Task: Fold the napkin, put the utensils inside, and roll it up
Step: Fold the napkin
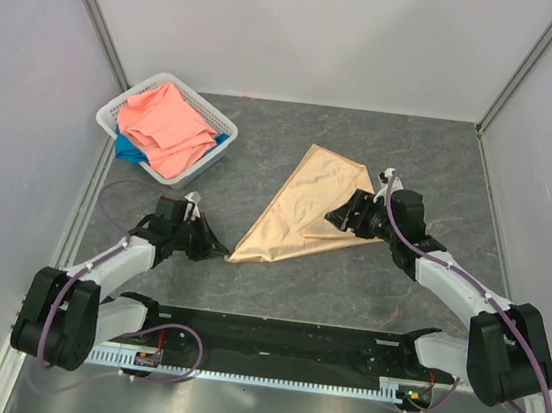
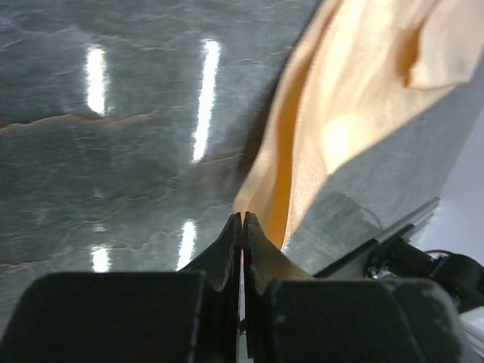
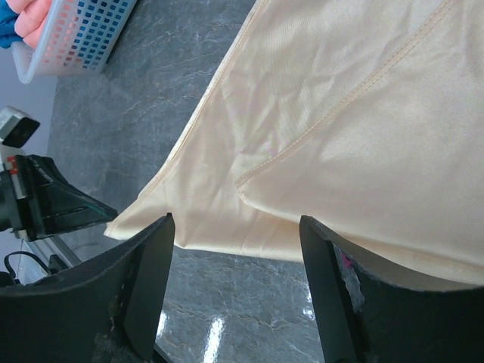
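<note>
The napkin (image 1: 306, 205), peach-gold satin, lies folded into a long triangle in the middle of the table, its narrow corner pointing near-left. My left gripper (image 1: 220, 251) sits at that corner. In the left wrist view the left gripper (image 2: 242, 218) has its jaws pressed together, and the napkin (image 2: 340, 113) runs right into their tips. My right gripper (image 1: 336, 218) hovers over the triangle's right edge. In the right wrist view the right gripper (image 3: 235, 221) stands open, wide, above the napkin (image 3: 318, 113), holding nothing. The utensils are out of view.
A white basket (image 1: 116, 111) at the back left holds a coral-pink cloth (image 1: 165, 127) over a blue cloth (image 1: 127, 151). The basket (image 3: 76, 38) also shows in the right wrist view. Pale walls close off the left, back and right sides.
</note>
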`<state>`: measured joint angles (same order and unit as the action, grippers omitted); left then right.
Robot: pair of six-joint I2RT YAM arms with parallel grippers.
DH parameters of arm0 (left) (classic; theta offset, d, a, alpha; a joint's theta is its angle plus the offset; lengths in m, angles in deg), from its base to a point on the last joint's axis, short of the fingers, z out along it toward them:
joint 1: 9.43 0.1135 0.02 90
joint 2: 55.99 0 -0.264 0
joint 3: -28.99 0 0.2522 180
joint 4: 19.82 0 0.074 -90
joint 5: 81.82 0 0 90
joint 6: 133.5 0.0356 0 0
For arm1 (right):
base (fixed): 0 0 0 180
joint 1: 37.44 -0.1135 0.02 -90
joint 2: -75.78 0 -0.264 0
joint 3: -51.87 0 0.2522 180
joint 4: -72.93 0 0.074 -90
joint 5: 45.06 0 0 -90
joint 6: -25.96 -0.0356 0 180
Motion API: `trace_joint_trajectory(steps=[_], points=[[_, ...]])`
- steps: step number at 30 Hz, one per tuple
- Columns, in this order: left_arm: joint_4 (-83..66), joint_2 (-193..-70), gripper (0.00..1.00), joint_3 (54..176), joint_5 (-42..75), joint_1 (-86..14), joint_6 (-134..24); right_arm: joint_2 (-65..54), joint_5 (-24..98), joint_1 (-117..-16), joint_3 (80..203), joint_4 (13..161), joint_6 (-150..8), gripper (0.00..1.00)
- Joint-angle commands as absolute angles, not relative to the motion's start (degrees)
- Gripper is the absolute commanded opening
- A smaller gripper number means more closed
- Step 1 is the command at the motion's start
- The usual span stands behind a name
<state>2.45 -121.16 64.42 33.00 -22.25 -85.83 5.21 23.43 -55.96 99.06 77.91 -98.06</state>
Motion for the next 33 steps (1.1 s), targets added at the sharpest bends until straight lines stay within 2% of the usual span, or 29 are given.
trace_joint_trajectory(steps=[1, 6, 10, 15, 18, 26, 33], points=[[4.0, -117.4, 0.02, 68.6, 38.3, -22.0, -88.7, 5.3, 24.4, -55.9, 99.2, 77.7, -96.5, 0.75], [5.6, -115.8, 0.02, 71.5, 41.0, -22.0, -89.7, 4.8, 24.5, -57.1, 99.6, 78.2, -95.2, 0.75], [5.7, -117.3, 0.02, 75.1, 44.1, -22.0, -89.9, 3.1, 24.9, -61.8, 101.3, 79.2, -92.9, 0.73], [6.0, -118.5, 0.02, 77.0, 45.4, -22.1, -89.6, -3.0, 27.1, -67.8, 103.3, 78.4, -92.7, 0.58], [6.2, -118.5, 0.02, 77.3, 45.9, -22.0, -89.2, -6.9, 27.5, -71.6, 103.9, 73.2, -94.9, 0.54], [7.2, -118.3, 0.02, 77.1, 46.1, -22.1, -87.7, -20.1, 29.7, -80.9, 112.5, 63.8, -100.4, 0.48], [7.6, -118.0, 0.02, 78.2, 45.6, -22.1, -87.2, -26.4, 29.5, -86.7, 119.1, 63.7, -101.7, 0.44]])
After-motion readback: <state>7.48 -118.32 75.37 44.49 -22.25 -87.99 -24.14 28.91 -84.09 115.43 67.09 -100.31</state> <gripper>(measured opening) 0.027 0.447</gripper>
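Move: The napkin's left corner is already pinched in the left fingers, a couple of centimetres clear of the table. From the right hand that corner lies some 28 cm to the left, 8 cm back and 9 cm lower. The tip of the folded flap is about 8 cm left of the right hand, level with it fore and aft and 11 cm below. The basket stands roughly 32 cm ahead and 21 cm left of the left hand, at about its height. Mostly upward goes the left hand, about 9 cm and slightly rightward, keeping its pinch on the napkin's corner, then holds it there. The right hand, after a short wait, sweeps some 19 cm left towards the raised corner, dipping and drawing back a little, turning about 20 degrees counter-clockwise while its fingers narrow but stay open; whether they touch the cloth can't be seen. ##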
